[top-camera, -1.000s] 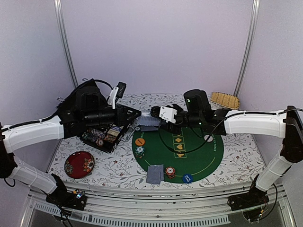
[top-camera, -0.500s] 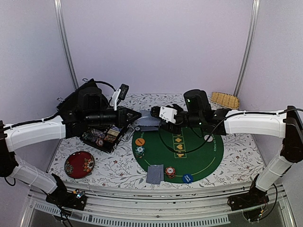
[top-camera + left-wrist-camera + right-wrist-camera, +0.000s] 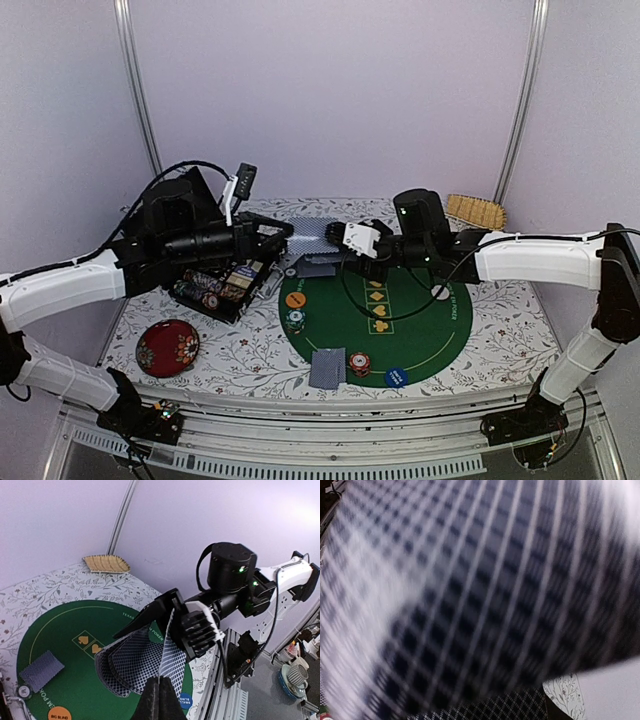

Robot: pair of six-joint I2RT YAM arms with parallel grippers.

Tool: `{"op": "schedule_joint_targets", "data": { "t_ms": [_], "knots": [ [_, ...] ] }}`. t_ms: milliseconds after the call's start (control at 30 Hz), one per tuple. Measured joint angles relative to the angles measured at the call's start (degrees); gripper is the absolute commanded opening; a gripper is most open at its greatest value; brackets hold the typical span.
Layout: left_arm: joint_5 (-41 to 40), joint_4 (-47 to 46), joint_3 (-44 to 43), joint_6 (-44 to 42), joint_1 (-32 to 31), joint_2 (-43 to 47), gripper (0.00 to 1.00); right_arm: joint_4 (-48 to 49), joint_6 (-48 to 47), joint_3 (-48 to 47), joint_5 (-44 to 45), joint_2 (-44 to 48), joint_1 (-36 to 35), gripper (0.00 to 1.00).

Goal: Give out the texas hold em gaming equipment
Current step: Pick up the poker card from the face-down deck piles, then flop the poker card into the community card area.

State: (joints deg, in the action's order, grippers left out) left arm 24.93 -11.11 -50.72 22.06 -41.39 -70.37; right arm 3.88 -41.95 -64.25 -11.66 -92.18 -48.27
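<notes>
My left gripper [image 3: 161,684] is shut on the left edge of one playing card [image 3: 175,652] with a grey-blue patterned back, held up over the table's far middle [image 3: 312,230]. Right beside it, my right gripper [image 3: 338,252] holds a fan of the same cards [image 3: 125,662]. The right wrist view is filled with blurred card backs [image 3: 470,595], and its fingers are hidden. On the green mat [image 3: 420,330] lie a small pile of cards [image 3: 328,367], a red chip stack [image 3: 359,363], a green chip stack [image 3: 294,320], and orange [image 3: 295,299], blue [image 3: 396,377] and white [image 3: 440,293] discs.
A black case with chips [image 3: 222,283] sits left of the mat under my left arm. A dark red floral dish [image 3: 167,347] lies at the front left. A tan woven piece [image 3: 475,211] rests at the back right by the wall.
My left gripper has shut on one card from the fan and raised it a little. The right gripper has kept the fan, shifting slightly right.
</notes>
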Motion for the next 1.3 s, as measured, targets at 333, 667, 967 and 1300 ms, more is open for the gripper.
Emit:
{"op": "schedule_joint_targets", "data": {
  "t_ms": [333,667,967,1300],
  "knots": [
    [-3.1,-3.5,-1.9,-9.1,6.5,-1.0,0.0,-0.4,3.6,5.3,-1.5,3.1,8.0,0.49],
    [-15.4,-5.8,-13.7,-31.5,7.4,-23.7,0.0,-2.1,6.0,8.5,0.4,10.3,14.3,0.49],
    [-13.0,-18.1,-18.5,-47.9,3.9,-44.1,0.0,-4.0,6.8,9.8,1.0,13.4,16.5,0.49],
    [-13.8,-26.6,-22.5,-66.1,-4.2,-59.1,0.0,-6.1,7.1,10.3,2.2,16.3,17.3,0.49]
  ]
}}
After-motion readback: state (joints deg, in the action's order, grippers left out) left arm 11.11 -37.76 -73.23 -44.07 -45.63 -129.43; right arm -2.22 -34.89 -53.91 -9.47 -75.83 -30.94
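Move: Some 15 cm ahead, 21 cm right and 30 cm below the left hand, which already pinches a card, lies the mat's spade box. The far card pile is about 15 cm left of that box and level with it; the big blind button lies about 6 cm ahead of this hand and 1 cm to its right. The deck in the right hand's grip is roughly 8 cm right, 4 cm ahead and 6 cm lower. From the right hand the spade box is about 11 cm ahead, 11 cm right, 24 cm down. Keeping its pinch on the card, the left hand swings forward about 17 cm, then drops over 20 cm while sweeping right and slightly back towards the spade box, rolling some 65 degrees clockwise, seen along its fingers, to bring the upright card flatter. The right hand carries the deck clear, about 15 cm right and 5 cm forward, turning slightly clockwise, grip unchanged. ##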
